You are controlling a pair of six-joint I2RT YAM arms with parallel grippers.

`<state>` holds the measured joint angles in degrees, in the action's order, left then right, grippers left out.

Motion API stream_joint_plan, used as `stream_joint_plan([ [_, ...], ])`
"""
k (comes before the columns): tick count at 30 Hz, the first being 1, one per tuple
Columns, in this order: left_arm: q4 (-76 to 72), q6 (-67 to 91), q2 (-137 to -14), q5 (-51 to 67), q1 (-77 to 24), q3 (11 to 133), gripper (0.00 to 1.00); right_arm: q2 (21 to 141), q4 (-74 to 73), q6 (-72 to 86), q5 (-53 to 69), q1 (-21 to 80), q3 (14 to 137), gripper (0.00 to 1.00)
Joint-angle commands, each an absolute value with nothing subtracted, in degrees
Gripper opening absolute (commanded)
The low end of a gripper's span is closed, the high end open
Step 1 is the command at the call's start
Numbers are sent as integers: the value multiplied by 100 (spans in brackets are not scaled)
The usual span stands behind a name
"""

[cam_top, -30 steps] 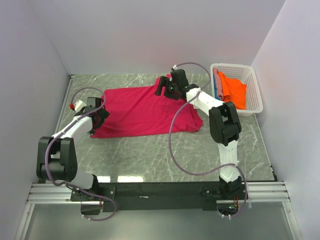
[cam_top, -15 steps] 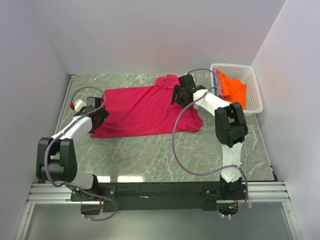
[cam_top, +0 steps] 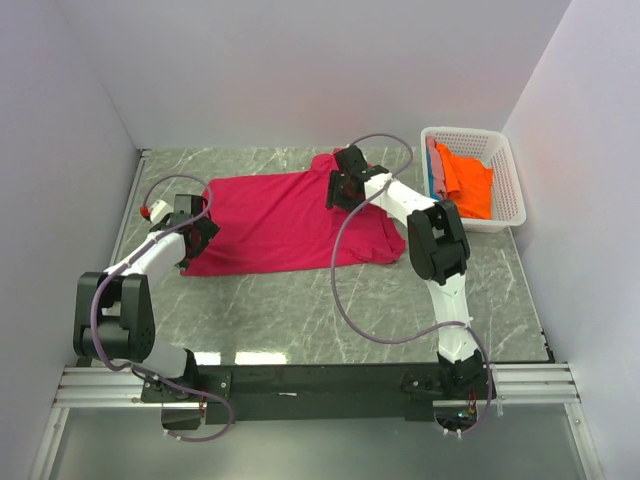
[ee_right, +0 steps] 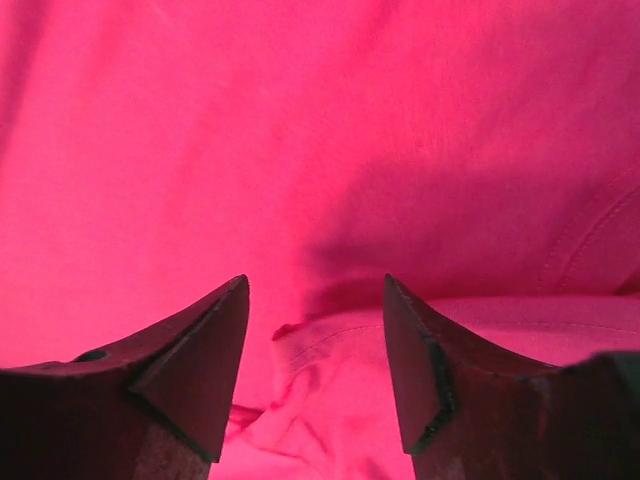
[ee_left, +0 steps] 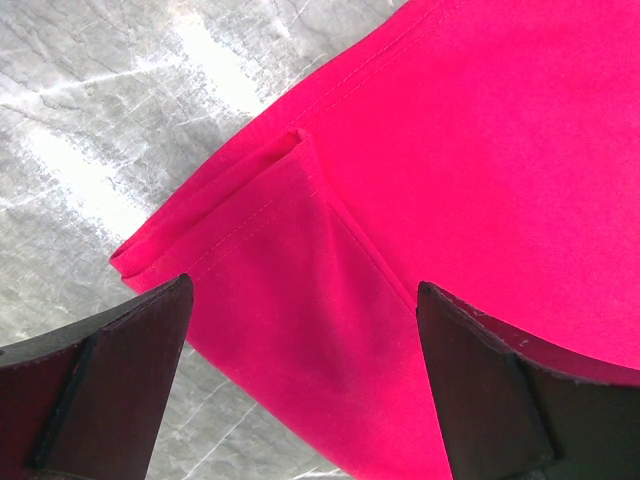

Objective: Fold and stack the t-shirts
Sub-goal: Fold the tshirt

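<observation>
A crimson-pink t-shirt (cam_top: 280, 220) lies spread flat on the marble table (cam_top: 300, 300). My left gripper (cam_top: 197, 232) rests at the shirt's left edge, open; in the left wrist view its jaws (ee_left: 303, 290) straddle a folded hem corner of the shirt (ee_left: 480, 150). My right gripper (cam_top: 340, 186) is low over the shirt's upper right part. In the right wrist view its jaws (ee_right: 315, 285) stand apart with a bunched hem fold (ee_right: 340, 345) between them, not pinched. An orange t-shirt (cam_top: 466, 180) and a blue-teal edge (cam_top: 437, 176) sit in the basket.
The white lattice basket (cam_top: 470, 132) stands at the back right against the right wall. Walls close in the table on the left, back and right. Light purple cables loop from both arms over the table.
My right gripper swung right and then back left over the shirt's upper right part, and its jaws have narrowed. The left arm has not moved.
</observation>
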<state>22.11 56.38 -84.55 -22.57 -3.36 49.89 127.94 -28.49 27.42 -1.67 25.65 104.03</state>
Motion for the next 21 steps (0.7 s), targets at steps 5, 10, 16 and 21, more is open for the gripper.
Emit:
stream_joint_plan([
  [5, 2267, 5572, -8499, -2355, -352, 5098, 99, 13034, -3260, 2584, -606, 2768, 10846, 60],
  [10, 2276, 5572, -8403, -2391, -352, 5063, 99, 13078, -3313, 2619, -957, 2821, 10828, 37],
  [16, 2294, 5572, -8306, -2417, -352, 5036, 99, 12956, -3313, 2610, -1081, 2935, 10872, 16],
  [21, 2311, 5572, -8271, -2408, -352, 5036, 99, 12753, -3305, 2514, -1370, 3128, 10907, 0],
])
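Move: The edge of the t-shirt's folded-over layer lies almost under the right hand, about 1 cm back and some 3 cm below. From that hand, the far sleeve is roughly 10 cm ahead and 1 cm to the right; the shirt's near right corner is about 11 cm back and 13 cm to the right. From the left hand, that folded edge lies about 32 cm to the right and 10 cm ahead. Lower the open right gripper nearly 3 cm onto the folded edge of the t-shirt, easing back about 1 cm as it sinks. Then close the fingers fully to pinch the cloth, rolling the wrist some 10 degrees so that the hand's left side dips, and let the hand rise only slightly at the end. ##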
